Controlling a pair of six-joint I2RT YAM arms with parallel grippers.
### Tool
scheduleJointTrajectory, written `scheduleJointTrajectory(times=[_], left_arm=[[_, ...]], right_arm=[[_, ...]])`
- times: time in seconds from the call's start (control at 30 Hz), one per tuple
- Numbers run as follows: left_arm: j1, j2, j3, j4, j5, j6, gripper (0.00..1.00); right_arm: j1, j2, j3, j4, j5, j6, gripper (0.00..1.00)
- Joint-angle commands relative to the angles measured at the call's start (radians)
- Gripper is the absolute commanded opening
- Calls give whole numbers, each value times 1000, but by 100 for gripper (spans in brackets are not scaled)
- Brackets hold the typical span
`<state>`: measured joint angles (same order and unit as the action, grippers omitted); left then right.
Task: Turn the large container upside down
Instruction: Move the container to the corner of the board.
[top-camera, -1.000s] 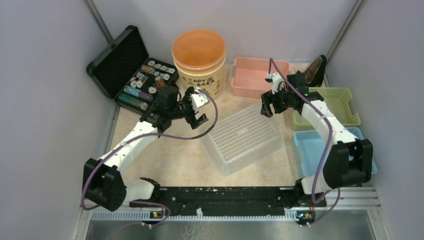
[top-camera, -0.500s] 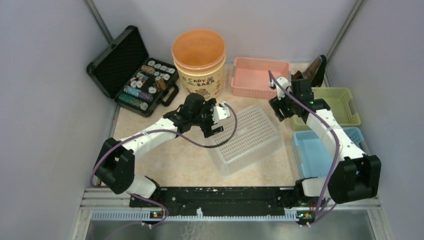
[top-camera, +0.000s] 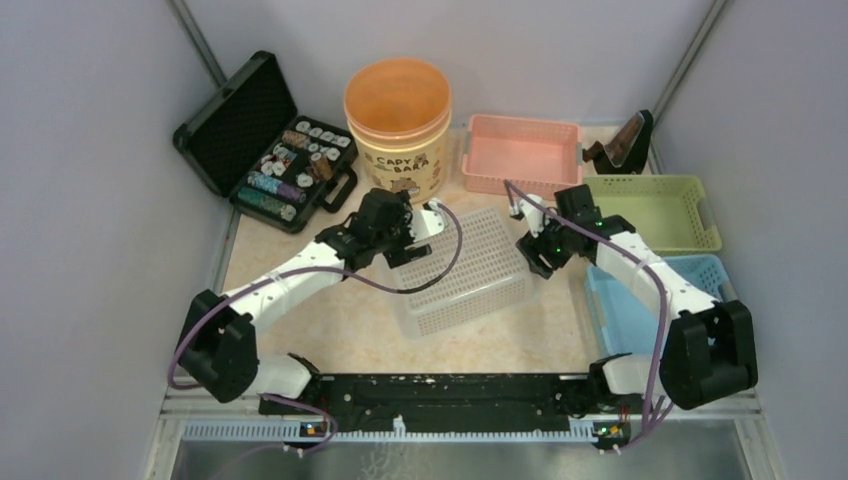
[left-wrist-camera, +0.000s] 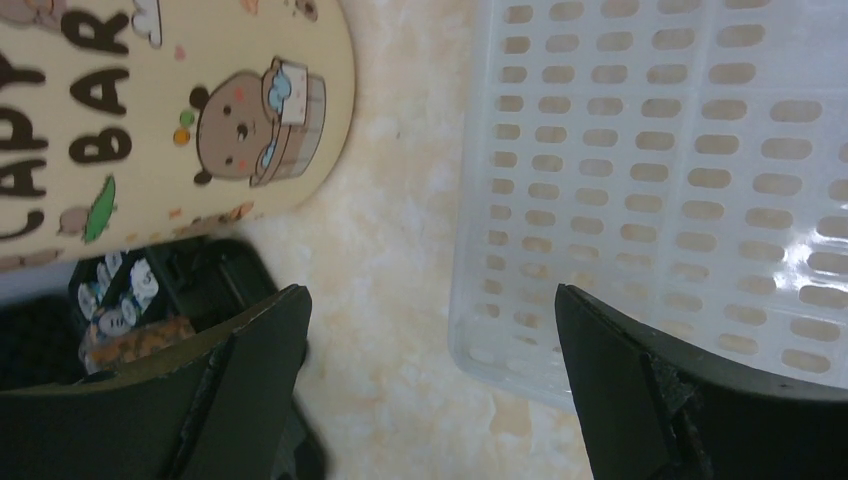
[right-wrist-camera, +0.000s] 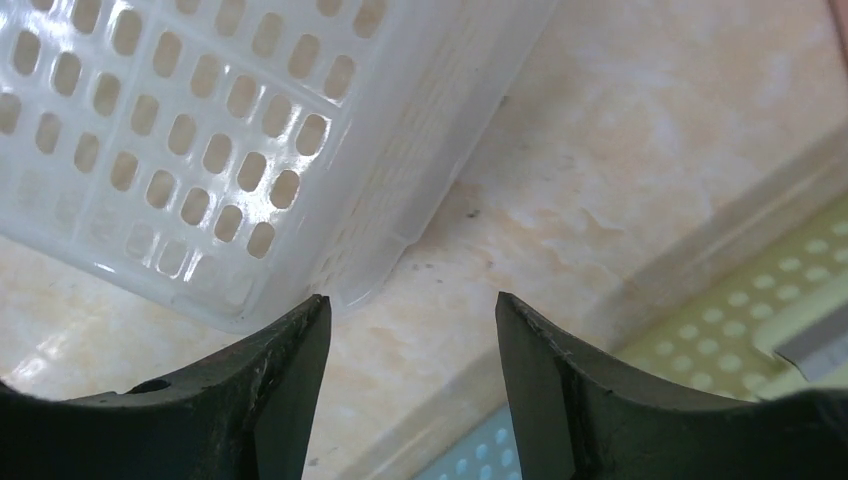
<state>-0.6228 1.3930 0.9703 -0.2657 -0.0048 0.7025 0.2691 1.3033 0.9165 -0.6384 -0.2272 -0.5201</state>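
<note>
The large container (top-camera: 462, 272), a white perforated basket, lies in the middle of the table with its flat base facing up. My left gripper (top-camera: 408, 246) hovers at its far left corner. In the left wrist view the jaws (left-wrist-camera: 430, 320) are wide open over bare table, and the basket's corner (left-wrist-camera: 520, 330) lies between them, near the right finger. My right gripper (top-camera: 534, 256) sits at the basket's right corner. The right wrist view shows it (right-wrist-camera: 412, 310) open, only table between the fingers, and the basket's rim (right-wrist-camera: 370, 285) beside the left fingertip.
An orange-lidded capybara bucket (top-camera: 398, 120) stands at the back, and an open black case of chips (top-camera: 265, 150) lies to its left. Pink (top-camera: 520, 150), green (top-camera: 655, 210) and blue (top-camera: 640, 300) baskets line the back right and right side. A dark stand (top-camera: 625, 145) sits in the far right corner.
The basket has slid left. My right gripper has come down and toward the near edge to its right corner, jaws a little narrower. My left gripper has come down at the far left corner.
</note>
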Motion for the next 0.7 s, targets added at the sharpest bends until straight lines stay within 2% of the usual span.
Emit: scheduleJointTrajectory(times=[0.0,0.33,0.57,0.67], left_arm=[[36,-96,-33,-100,-95,28,99],[81,-257,-13,-139,-4,51,99],[80,-299,-70,-180,263,87,99],[80,-300,-86,-186,350,106,99]], right_arm=[[122,-3,-14,9,-81,-31,62],[252,127,155,-28,-343,76,61],[345,190,193,46,-457,133,61],[370,221,216,27,-509,129,62]])
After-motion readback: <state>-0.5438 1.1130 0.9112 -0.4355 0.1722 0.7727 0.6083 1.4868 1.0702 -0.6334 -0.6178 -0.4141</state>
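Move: The upturned container's middle lies about 18 cm left of the right hand, barely 1 cm ahead and some 4 cm below; that hand is at its near right corner. The green basket is some 23 cm right of this hand and 12 cm ahead, the blue basket 27 cm right and 8 cm back. From the left hand the container's middle is about 9 cm right, 8 cm back and 8 cm below; the orange bucket stands 14 cm ahead, 4 cm left. The container is pushed leftwards from its right end: the right hand, its half-open fingers still against that end by the near corner, goes about 16 cm left and some 6 cm back, yawing roughly 25 degrees counter-clockwise. The left hand, wide open, travels left too and rises about 5 cm, then swings back over the container and a little to the right again. ##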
